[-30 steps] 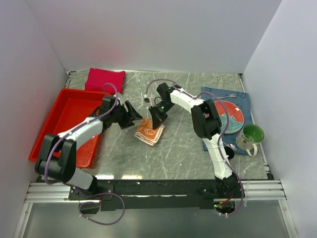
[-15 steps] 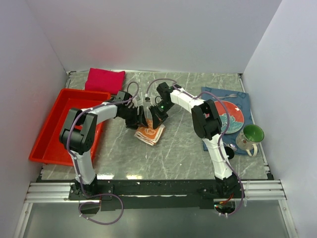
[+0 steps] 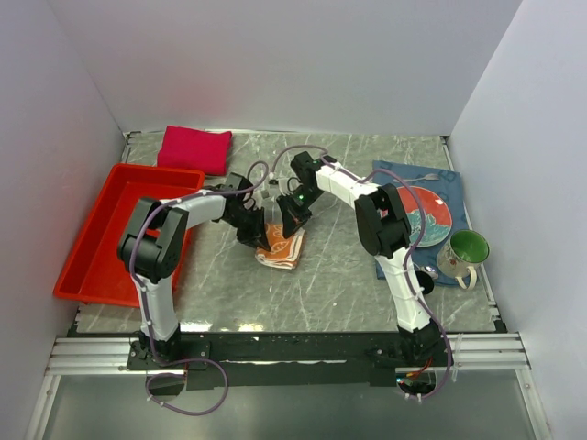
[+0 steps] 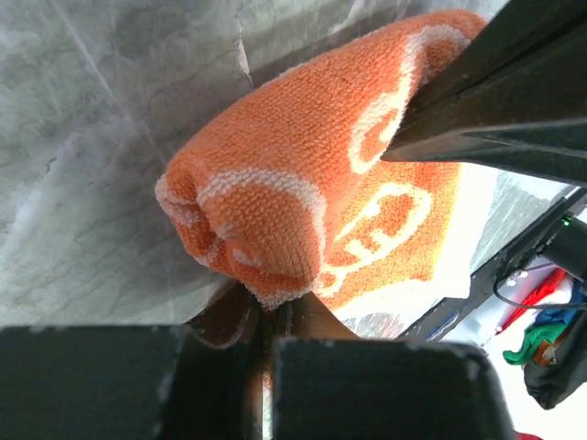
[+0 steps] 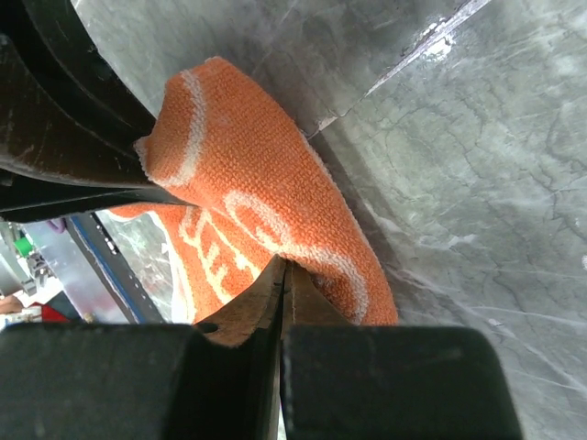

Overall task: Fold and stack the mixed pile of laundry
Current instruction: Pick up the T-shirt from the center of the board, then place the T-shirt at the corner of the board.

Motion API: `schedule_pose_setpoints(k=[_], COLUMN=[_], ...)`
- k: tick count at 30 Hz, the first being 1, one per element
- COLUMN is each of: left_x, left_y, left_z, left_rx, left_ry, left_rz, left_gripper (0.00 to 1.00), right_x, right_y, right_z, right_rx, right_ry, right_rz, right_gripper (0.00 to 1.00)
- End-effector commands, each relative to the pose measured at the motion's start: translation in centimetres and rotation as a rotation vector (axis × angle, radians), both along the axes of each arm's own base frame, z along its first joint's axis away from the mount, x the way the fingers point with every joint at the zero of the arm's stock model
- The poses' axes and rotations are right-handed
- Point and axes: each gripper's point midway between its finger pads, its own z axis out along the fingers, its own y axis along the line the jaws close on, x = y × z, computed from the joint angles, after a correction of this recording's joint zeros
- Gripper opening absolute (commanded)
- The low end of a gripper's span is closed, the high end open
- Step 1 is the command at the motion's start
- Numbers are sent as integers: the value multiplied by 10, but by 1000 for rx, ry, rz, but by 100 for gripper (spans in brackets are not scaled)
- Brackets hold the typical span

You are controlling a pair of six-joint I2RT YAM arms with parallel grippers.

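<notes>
The small orange-and-white patterned cloth [image 3: 281, 247] lies bunched at the table's middle, pinched by both grippers. My left gripper [image 3: 260, 236] is shut on its left edge; in the left wrist view the fringed hem [image 4: 275, 295] of the cloth [image 4: 303, 174] sits right at the closed tips [image 4: 271, 316]. My right gripper [image 3: 289, 224] is shut on the far side of the cloth [image 5: 266, 197], its tips [image 5: 282, 275] pinching a fold. The crimson-magenta cloth [image 3: 195, 148] lies folded at the back left.
A red plastic tray [image 3: 96, 252] stands at the left. At the right, a dark blue placemat [image 3: 451, 183] carries a patterned plate [image 3: 424, 215], a green mug [image 3: 466, 249] and cutlery. White walls close in three sides.
My left gripper swung right from beside the tray to the cloth and closed on its edge. The right gripper stayed shut on the cloth, which shifted slightly.
</notes>
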Motion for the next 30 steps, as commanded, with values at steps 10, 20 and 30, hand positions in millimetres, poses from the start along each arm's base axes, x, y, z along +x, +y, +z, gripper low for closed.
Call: schedule_pose_setpoints(k=[10,20,30], left_x=[124,234,287], left_y=[69,128,175], left_z=[57,143,192], left_rx=[556,734,640], left_ry=[-491,-784,-877], left_rz=[53,187,366], left_gripper=[1,1,1], right_x=[72,67,58], right_y=[-35,-52,-58], right_z=[122,124,108], right_rx=[261,289,277], right_ry=[-370,-381,-349], right_rz=[-31,-57,-68], right_gripper=[29,30,30])
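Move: The left hand is already shut on the left edge of the folded orange cloth, whose middle lies about 5 cm to its right and 1 cm back. The folded red cloth it is heading for is some 30 cm ahead and 19 cm left, about level in height; the empty red tray's middle is roughly 32 cm left and 2 cm ahead. From the right hand, the orange cloth's middle is about 4 cm back and 2 cm left, and the red cloth some 27 cm ahead and 25 cm left. Forward, then also left and up, the left hand speeds off with the orange cloth still pinched, about 27 cm out and 16 cm both left and up, towards the folded red cloth; its wrist swings from pointing right-and-down to forward-and-down. The right hand opens about a third and comes free of the orange cloth, rising some 13 cm while going forward and right, then sinks and draws back a little. ##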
